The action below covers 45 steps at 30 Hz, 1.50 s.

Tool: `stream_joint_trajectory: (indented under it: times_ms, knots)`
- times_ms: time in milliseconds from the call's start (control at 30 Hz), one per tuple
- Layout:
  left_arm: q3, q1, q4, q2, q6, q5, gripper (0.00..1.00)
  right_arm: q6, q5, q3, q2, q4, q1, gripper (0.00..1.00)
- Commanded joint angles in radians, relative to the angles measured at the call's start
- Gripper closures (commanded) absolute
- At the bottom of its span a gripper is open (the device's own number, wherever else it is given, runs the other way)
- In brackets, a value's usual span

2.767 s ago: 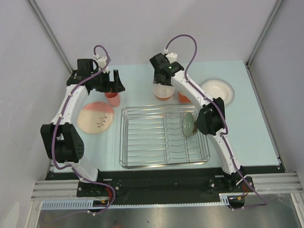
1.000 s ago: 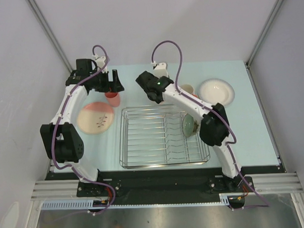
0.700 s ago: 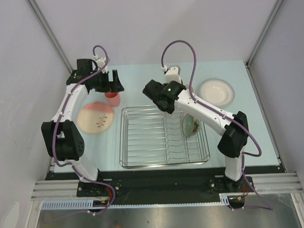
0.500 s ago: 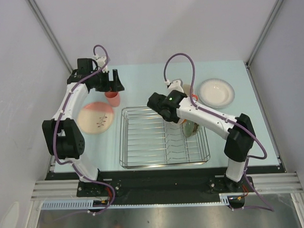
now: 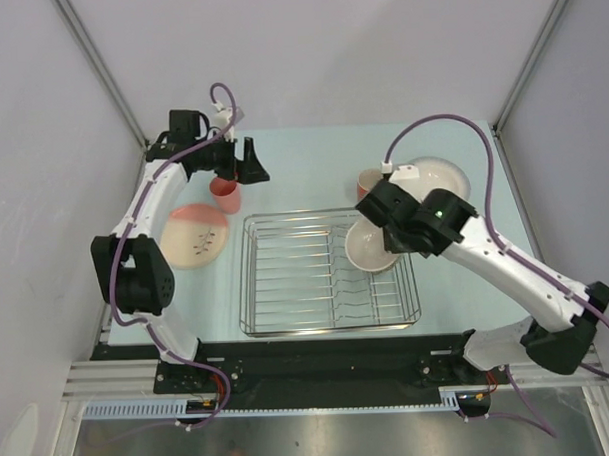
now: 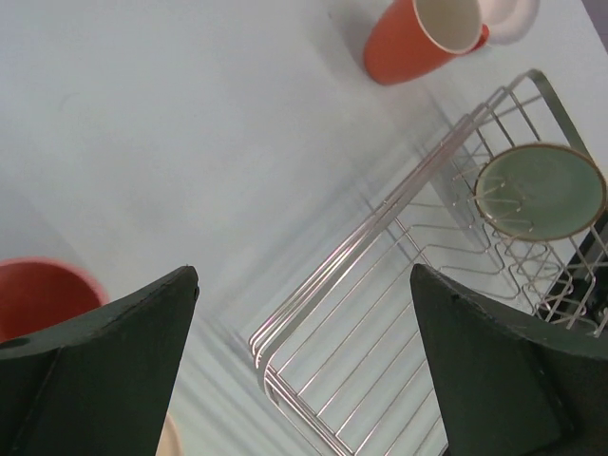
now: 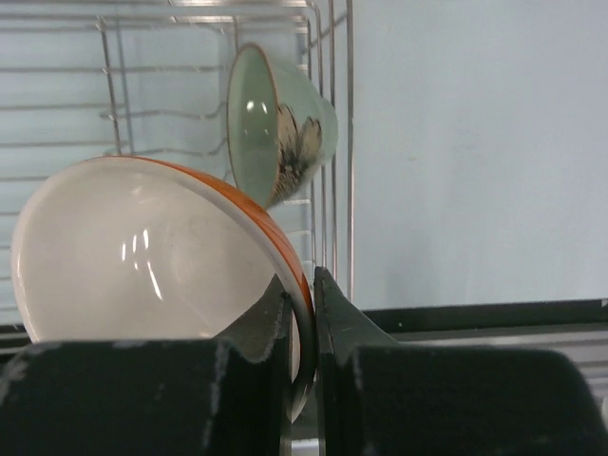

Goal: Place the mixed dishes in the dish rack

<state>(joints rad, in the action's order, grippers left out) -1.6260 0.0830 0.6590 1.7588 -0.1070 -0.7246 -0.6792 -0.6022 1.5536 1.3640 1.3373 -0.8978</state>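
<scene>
My right gripper point(image 5: 388, 233) is shut on the rim of the orange white-lined bowl point(image 5: 369, 247), holding it tilted over the right end of the dish rack point(image 5: 287, 289). In the right wrist view the gripper point(image 7: 302, 285) pinches that bowl point(image 7: 142, 252). The sage-green bowl point(image 7: 280, 128) stands on edge in the rack point(image 7: 328, 142) just beyond. My left gripper point(image 5: 244, 162) is open and empty, above and beside the pink tumbler point(image 5: 223, 192). The orange mug point(image 5: 367, 180), white plate point(image 5: 445, 173) and leaf-patterned plate point(image 5: 190, 234) sit on the table.
The left wrist view shows the rack's far-left corner point(image 6: 380, 228), the sage-green bowl point(image 6: 540, 190), the mug point(image 6: 418, 38) lying on its side, a sliver of the white plate point(image 6: 513, 14) and the tumbler's rim point(image 6: 38, 294). Grey walls enclose the table.
My right arm has carried the orange bowl from the back of the table down over the rack's right end. My left gripper has shifted slightly right near the tumbler.
</scene>
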Motion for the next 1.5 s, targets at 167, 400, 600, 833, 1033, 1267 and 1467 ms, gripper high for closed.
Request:
stream_joint_trajectory:
  times_ms: [167,400,600,833,1033,1267,1467]
  knots:
    - [0.052,0.133,0.054,0.057,-0.171,0.010,0.01,0.053,0.271,-0.237,-0.155,0.191,0.096,1.00]
    - [0.115,0.193,0.047,0.050,-0.215,0.076,0.01,0.032,0.240,-0.288,-0.092,0.188,0.079,1.00]
    - [0.114,0.199,0.047,0.057,-0.230,0.111,0.01,-0.026,0.197,-0.308,-0.034,0.186,0.025,1.00]
    - [0.166,0.187,0.011,0.039,-0.255,0.185,0.01,-0.085,0.170,-0.320,0.017,0.174,-0.021,1.00]
    - [0.192,0.161,-0.001,0.042,-0.260,0.223,0.01,-0.094,0.121,-0.310,0.081,0.163,-0.038,1.00]
    - [0.196,0.126,0.008,0.033,-0.281,0.263,0.01,-0.111,0.026,-0.308,0.096,0.184,-0.038,1.00]
    - [0.184,0.089,0.021,0.030,-0.286,0.275,0.01,-0.106,-0.037,-0.256,0.148,0.186,-0.058,1.00]
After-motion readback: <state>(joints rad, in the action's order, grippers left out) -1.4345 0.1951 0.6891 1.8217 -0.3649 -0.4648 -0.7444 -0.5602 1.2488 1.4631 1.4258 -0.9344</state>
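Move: Right hand, already holding the white bowl: the rack's near right slots lie about 7 cm back, 1 cm left and 18 cm below; the green bowl 6 cm ahead, 5 left, the orange mug some 23 ahead, 5 left, both roughly 20 below. Left hand, open: the red cup is about 2 cm ahead, 10 left, 18 below; the rack's far left corner 6 back, 3 left, 14 below; the pink plate 7 back, 20 left, 21 below. Keep the right fingers pinched on the white bowl's rim and lower it about 10 cm, drawing back 5 and right, into the rack's near right part, this side of the green bowl; tip the fingers down, then roll the hand's left side down, some 20 degrees each. Meanwhile sink the open left gripper about 12 cm beside the red cup, first swinging back and right, then returning left and slightly forward. ##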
